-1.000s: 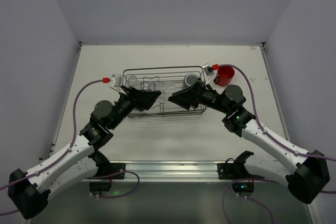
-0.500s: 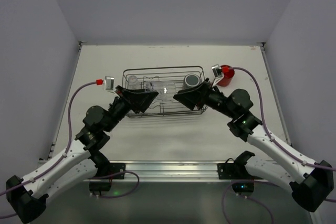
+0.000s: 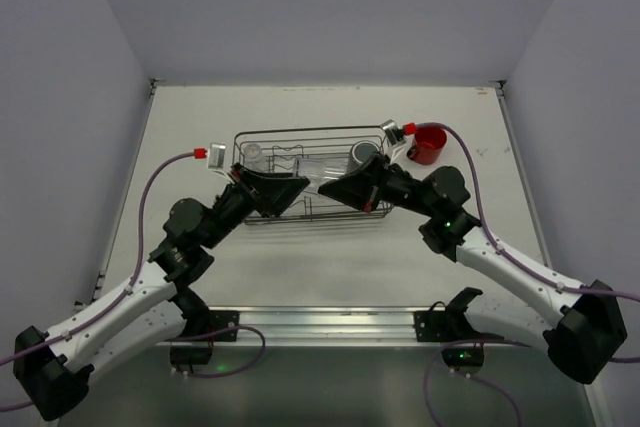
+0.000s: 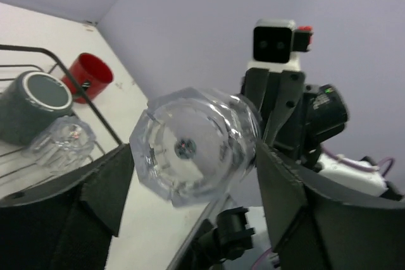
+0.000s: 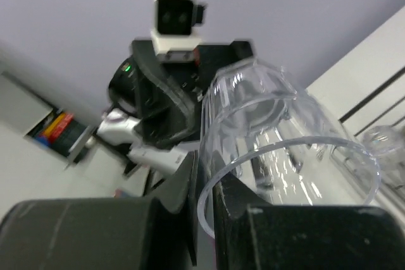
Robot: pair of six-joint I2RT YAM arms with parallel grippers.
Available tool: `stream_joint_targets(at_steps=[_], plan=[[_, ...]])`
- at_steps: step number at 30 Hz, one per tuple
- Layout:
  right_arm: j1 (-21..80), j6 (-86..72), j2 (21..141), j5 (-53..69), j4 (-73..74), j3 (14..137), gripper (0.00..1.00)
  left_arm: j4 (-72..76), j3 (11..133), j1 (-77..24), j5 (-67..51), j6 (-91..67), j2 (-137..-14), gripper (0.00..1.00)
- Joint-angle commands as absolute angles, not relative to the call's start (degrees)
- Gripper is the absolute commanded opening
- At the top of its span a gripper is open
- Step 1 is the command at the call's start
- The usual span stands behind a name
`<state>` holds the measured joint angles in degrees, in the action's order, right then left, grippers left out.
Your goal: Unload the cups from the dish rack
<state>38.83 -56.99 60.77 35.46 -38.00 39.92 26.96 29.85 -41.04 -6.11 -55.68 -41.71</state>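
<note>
My right gripper (image 3: 338,187) is shut on the rim of a clear glass (image 3: 316,175) and holds it on its side above the black wire dish rack (image 3: 300,132). In the right wrist view the fingers pinch the glass wall (image 5: 278,124). My left gripper (image 3: 296,185) faces it, open, with the glass's faceted base (image 4: 196,147) between its fingers and gaps on both sides. A dark grey-green mug (image 3: 363,155) and another clear glass (image 3: 254,154) sit in the rack. The red mug (image 3: 430,143) stands on the table to the right of the rack.
The left wrist view shows the grey-green mug (image 4: 35,102), a small clear glass (image 4: 60,143) in the rack and the red mug (image 4: 88,77) beyond its rim. The two arms meet tip to tip over the rack's middle. Grey walls close in the table.
The right gripper has shifted left and lower over the rack with the glass. The left gripper has edged toward it, so the glass base now lies between the left fingers.
</note>
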Motion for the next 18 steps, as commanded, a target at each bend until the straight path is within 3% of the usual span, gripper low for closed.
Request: stream_joint_targets(at_steps=[1,2,4,8,12,18], plan=[[37.6,-48.6,56.8,20.3,-25.7,42.3,0.00,17.5,35.5,-41.3,-3.3,-43.1,-39.0,0.86],[37.5,-45.5,55.1,17.7,-13.8,44.1,0.00,13.8,36.9,-41.3,-2.1,-40.8,-38.6,0.94],[36.2,-37.8,54.0,11.5,-2.6,49.1,0.00,3.8,40.2,-41.3,1.8,-34.8,-37.6,0.99],[30.7,-28.6,53.4,-10.7,24.4,55.5,0.00,-11.8,42.6,-41.3,6.1,-28.0,-36.6,1.00],[22.4,-24.5,55.3,-18.8,35.5,58.2,0.00,-19.8,41.1,-41.3,6.7,-24.5,-36.3,1.00],[12.8,-20.5,63.8,-18.4,41.8,59.0,0.00,-18.9,41.0,-41.5,2.2,-24.4,-35.6,1.00]])
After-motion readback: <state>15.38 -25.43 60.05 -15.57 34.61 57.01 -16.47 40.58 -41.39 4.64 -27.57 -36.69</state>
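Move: The open table the clear cup is bound for, right of the rack, lies about 18 cm ahead, 30 right and 30 below the right hand. The red mug stands there some 31 cm ahead and 28 right; in the rack, the green mug is 25 ahead and 10 right, another clear cup 16 ahead and 10 right. From the left hand, the beige mug lies roughly 16 ahead, 13 left and 27 below. The clear cup, its wall already pinched by the right fingers, is carried quickly some 26 cm right, 14 down and 13 forward, out past the rack towards the red mug, while that wrist swings clockwise until the fingers point forward and down. The left hand opens fully, lets go of the base, then draws left and sinks 8 cm, tipping its fingers down. ##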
